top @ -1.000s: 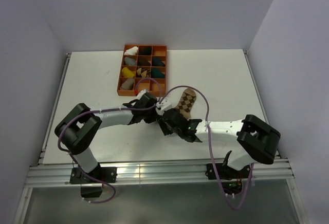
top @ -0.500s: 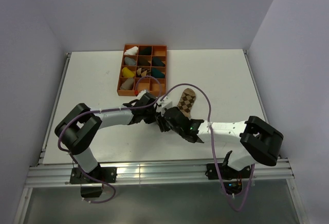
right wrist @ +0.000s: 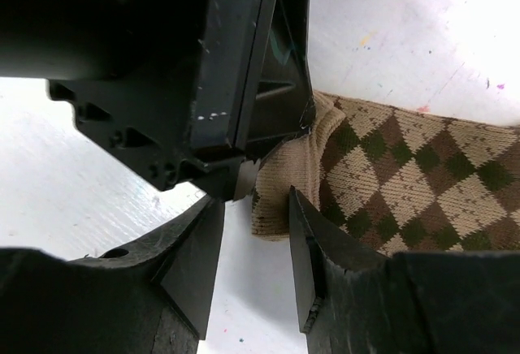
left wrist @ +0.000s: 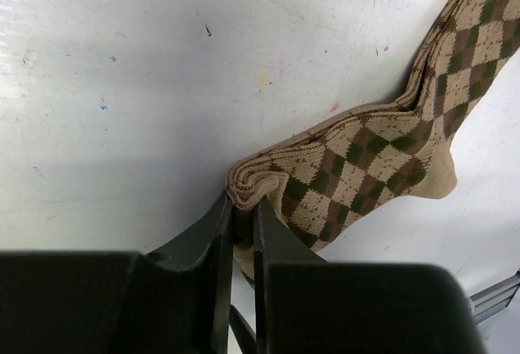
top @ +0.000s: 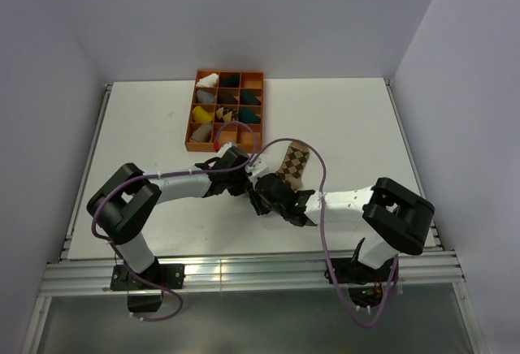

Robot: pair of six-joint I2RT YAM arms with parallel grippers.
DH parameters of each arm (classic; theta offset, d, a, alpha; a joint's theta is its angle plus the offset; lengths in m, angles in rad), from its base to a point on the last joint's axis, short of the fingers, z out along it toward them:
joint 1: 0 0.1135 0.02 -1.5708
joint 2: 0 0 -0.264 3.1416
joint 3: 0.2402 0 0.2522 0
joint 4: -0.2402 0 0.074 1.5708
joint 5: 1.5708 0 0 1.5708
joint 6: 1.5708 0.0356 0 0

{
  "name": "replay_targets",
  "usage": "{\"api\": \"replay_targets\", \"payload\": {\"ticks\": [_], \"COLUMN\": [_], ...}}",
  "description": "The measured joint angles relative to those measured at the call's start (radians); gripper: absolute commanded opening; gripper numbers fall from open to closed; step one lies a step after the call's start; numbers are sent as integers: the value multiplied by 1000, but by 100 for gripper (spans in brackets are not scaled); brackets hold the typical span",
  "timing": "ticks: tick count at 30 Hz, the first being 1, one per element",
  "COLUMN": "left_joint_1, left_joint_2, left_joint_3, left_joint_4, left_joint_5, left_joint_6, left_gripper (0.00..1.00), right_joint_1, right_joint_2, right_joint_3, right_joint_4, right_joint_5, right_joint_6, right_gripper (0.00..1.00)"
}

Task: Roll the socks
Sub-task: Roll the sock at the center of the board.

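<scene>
A tan-and-brown argyle sock [top: 294, 163] lies flat on the white table, stretching up and to the right. My left gripper [left wrist: 244, 208] is shut on its bunched, folded end [left wrist: 252, 179], and the diamond-patterned body [left wrist: 382, 151] runs off to the upper right. In the top view the left gripper [top: 246, 177] sits just left of the sock. My right gripper [right wrist: 256, 232] stands open right under the left gripper's black body [right wrist: 203, 70]. The sock's plain tan edge [right wrist: 284, 183] hangs between the right fingers, close to the right finger [right wrist: 313, 248]. The argyle pattern shows clearly.
An orange compartment tray [top: 230, 71] with several coloured sock bundles stands behind the grippers at the table's back. Both arms crowd together near the table's middle front, their cables looping over the sock.
The right arm has kept its gripper under the left gripper at the sock's end, and its jaws have narrowed a little. The left gripper has kept its hold and place.
</scene>
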Motion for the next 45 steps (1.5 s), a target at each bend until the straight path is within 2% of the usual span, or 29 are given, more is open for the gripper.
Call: {"api": "replay_targets", "payload": {"ticks": [18, 20, 23, 24, 25, 26, 28, 30, 31, 32, 35, 40, 45], "left_joint_1": [-1, -1, 0, 2, 4, 4, 5, 7, 10, 12, 16, 28, 29], "left_joint_2": [0, 0, -1, -2, -3, -6, -13, -29, -45, -68, -131, -217, -226], "left_joint_3": [3, 3, 6, 6, 6, 6, 6, -5, -17, -30, -52, -96, -138], "left_joint_4": [-3, -4, -9, -10, -12, -17, -24, -25, -24, -25, -23, 34, 90], "left_joint_5": [9, 9, 2, 0, -3, -8, -16, -22, -24, -25, -30, -45, -34], "left_joint_6": [-2, -3, -8, -10, -16, -23, -32, -48, -55, -64, -82, -98, -98], "left_gripper": [0, 0, 2, 5, 7, 10, 23, 45, 50, 59, 69, 67, 64], "right_joint_1": [-11, -11, -14, -14, -14, -15, -18, -30, -40, -59, -118, -250, -396], "right_joint_2": [48, 62, 80, 82, 85, 87, 85, 76, 70, 60, 31, 6, 25], "right_joint_3": [5, 17, 41, 47, 54, 57, 57, 54, 48, 39, 8, -52, -137], "right_joint_4": [-8, -18, -39, -45, -50, -53, -55, -56, -54, -52, -43, 29, 183], "right_joint_5": [58, 71, 83, 84, 85, 84, 79, 50, 33, 3, -83, -333, -612], "right_joint_6": [42, 50, 58, 61, 63, 68, 75, 82, 87, 95, 113, 146, 228], "right_gripper": [42, 33, 13, 2, 0, 0, 0, 0, 0, 0, 0, 0, 0]}}
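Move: The sock's rolled end is about 2 cm ahead of the right hand and 2 cm below it, near level sideways. The left fingers still pinch its far part, its middle about 1 cm back of and 1 cm below that hand. The sock's flat part runs ahead and right, its middle some 10 cm forward and 8 cm right of the right hand; the compartment box is about 26 cm ahead and 10 cm left of it. While the left fingers keep the roll pinched, the half-open right fingers sink and reach forward, each about 2 cm, drifting slightly right onto the roll's near part, and shut on it. Only then does the left hand open wide and lift off about 5 cm, easing some 2 cm to its left with a slight tilt, as the right hand keeps its pinch, shifts about 2.5 cm to its right and turns some 30 degrees, its fingers tipping steeper down and its left side rising. ##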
